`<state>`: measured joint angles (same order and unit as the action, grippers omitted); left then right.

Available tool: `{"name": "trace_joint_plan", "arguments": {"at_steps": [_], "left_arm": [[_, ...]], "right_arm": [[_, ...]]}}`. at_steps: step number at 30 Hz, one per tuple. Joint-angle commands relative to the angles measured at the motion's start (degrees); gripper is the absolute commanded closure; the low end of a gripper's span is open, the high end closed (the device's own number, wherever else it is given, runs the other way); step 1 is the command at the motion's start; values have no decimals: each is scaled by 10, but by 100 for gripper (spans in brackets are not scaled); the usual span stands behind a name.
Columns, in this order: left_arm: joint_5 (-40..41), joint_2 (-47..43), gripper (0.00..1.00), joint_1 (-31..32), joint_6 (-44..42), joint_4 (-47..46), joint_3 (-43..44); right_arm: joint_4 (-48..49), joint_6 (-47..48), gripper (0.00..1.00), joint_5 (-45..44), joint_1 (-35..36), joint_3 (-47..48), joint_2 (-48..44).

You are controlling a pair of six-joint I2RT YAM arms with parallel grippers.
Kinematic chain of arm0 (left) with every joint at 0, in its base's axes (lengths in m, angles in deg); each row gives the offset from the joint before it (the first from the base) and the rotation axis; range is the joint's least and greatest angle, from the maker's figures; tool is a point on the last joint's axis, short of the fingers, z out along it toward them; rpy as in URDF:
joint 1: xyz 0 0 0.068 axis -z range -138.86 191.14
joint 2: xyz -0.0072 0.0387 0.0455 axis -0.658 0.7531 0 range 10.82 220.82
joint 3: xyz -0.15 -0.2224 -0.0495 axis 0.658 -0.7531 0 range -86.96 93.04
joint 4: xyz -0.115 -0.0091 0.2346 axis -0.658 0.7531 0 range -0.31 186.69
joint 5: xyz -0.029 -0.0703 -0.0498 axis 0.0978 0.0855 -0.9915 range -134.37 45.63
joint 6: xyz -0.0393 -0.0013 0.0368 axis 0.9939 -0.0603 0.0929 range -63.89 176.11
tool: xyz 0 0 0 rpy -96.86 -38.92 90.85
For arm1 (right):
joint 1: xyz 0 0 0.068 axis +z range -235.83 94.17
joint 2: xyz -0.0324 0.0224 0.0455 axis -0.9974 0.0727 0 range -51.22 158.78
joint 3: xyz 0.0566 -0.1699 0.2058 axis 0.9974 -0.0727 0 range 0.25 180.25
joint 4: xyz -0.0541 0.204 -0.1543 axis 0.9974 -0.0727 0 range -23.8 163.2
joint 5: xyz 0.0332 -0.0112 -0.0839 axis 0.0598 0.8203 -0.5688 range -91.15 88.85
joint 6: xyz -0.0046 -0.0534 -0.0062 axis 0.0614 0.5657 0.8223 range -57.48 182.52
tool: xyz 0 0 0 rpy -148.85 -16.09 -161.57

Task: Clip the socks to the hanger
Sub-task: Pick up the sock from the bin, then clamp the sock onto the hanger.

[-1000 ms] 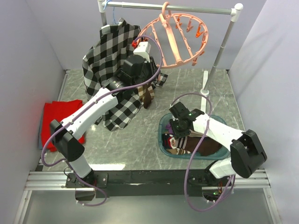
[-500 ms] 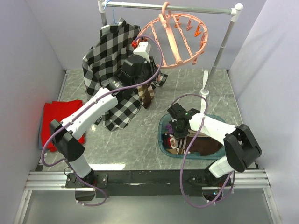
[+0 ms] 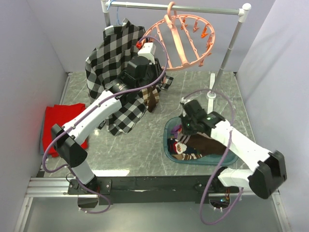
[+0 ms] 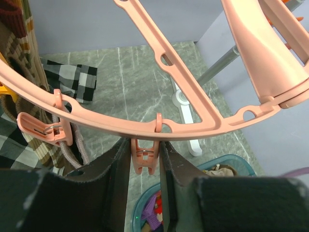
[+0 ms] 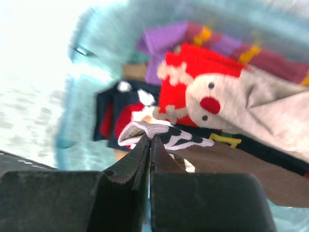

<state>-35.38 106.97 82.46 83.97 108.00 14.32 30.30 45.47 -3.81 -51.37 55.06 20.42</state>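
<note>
The salmon-pink hanger (image 3: 181,38) hangs from the rail, its ring (image 4: 120,126) crossing the left wrist view. My left gripper (image 3: 148,49) (image 4: 144,143) is shut on one small pink clip (image 4: 145,162) dangling under the ring. Brown striped socks (image 3: 153,99) (image 4: 26,58) hang beside it on the left. My right gripper (image 3: 185,128) (image 5: 149,138) is over the teal basket, shut on the white-and-dark patterned end of a dark brown sock (image 5: 174,135). More socks (image 3: 188,147) lie beneath, among them a red and grey one (image 5: 207,92).
The teal basket (image 3: 168,128) (image 5: 72,121) sits front right. A black-and-white plaid shirt (image 3: 108,63) hangs at the back left over my left arm. A red cloth (image 3: 58,123) lies far left. The grey rail (image 3: 178,7) has a post (image 3: 227,53) and white foot (image 3: 211,94).
The right jaws have closed on the dark brown sock, and that wrist has shifted up and toward the basket's far side. My left arm and the hanger have stayed put.
</note>
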Motion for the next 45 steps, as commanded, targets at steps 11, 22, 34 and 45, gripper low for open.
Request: {"name": "trace_joint_plan", "arguments": {"at_steps": [11,22,34,45], "left_arm": [[-26,-33,99,0,-14,-30,0],[-21,-44,99,0,-13,-37,-10],[-18,-66,99,-1,-17,-80,-54],[-67,-81,99,0,-65,-136,-103]], "right_arm": [[159,94,100,79,-40,183,-135],[412,116,100,234,-70,218,-66],[614,32,100,294,-128,9,8],[633,35,100,316,-137,33,5]]}}
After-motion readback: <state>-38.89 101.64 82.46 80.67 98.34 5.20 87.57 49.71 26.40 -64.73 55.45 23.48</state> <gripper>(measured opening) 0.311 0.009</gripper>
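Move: The clip to be fed is about 15 cm ahead of the right hand, 9 cm to its left and 24 cm above; that hand already pinches the brown sock's striped cuff over the bin. Hung socks are some 6 cm left of the clip and 10 cm lower. The bin's middle lies about 9 cm right of the right hand, 4 cm back and 11 cm below. The left hand has the same clip between its fingertips. The brown sock, still pinched by its cuff, is whisked up out of the bin by the right hand, about 34 cm, then brought down almost 20 cm, swinging some 13 cm forward and 7 cm left towards the clip, with a last small rise. Meanwhile the wrist tilts up and rolls until the fingers point nearly level, forward-left. The left hand keeps its hold on the clip, easing back slightly. ##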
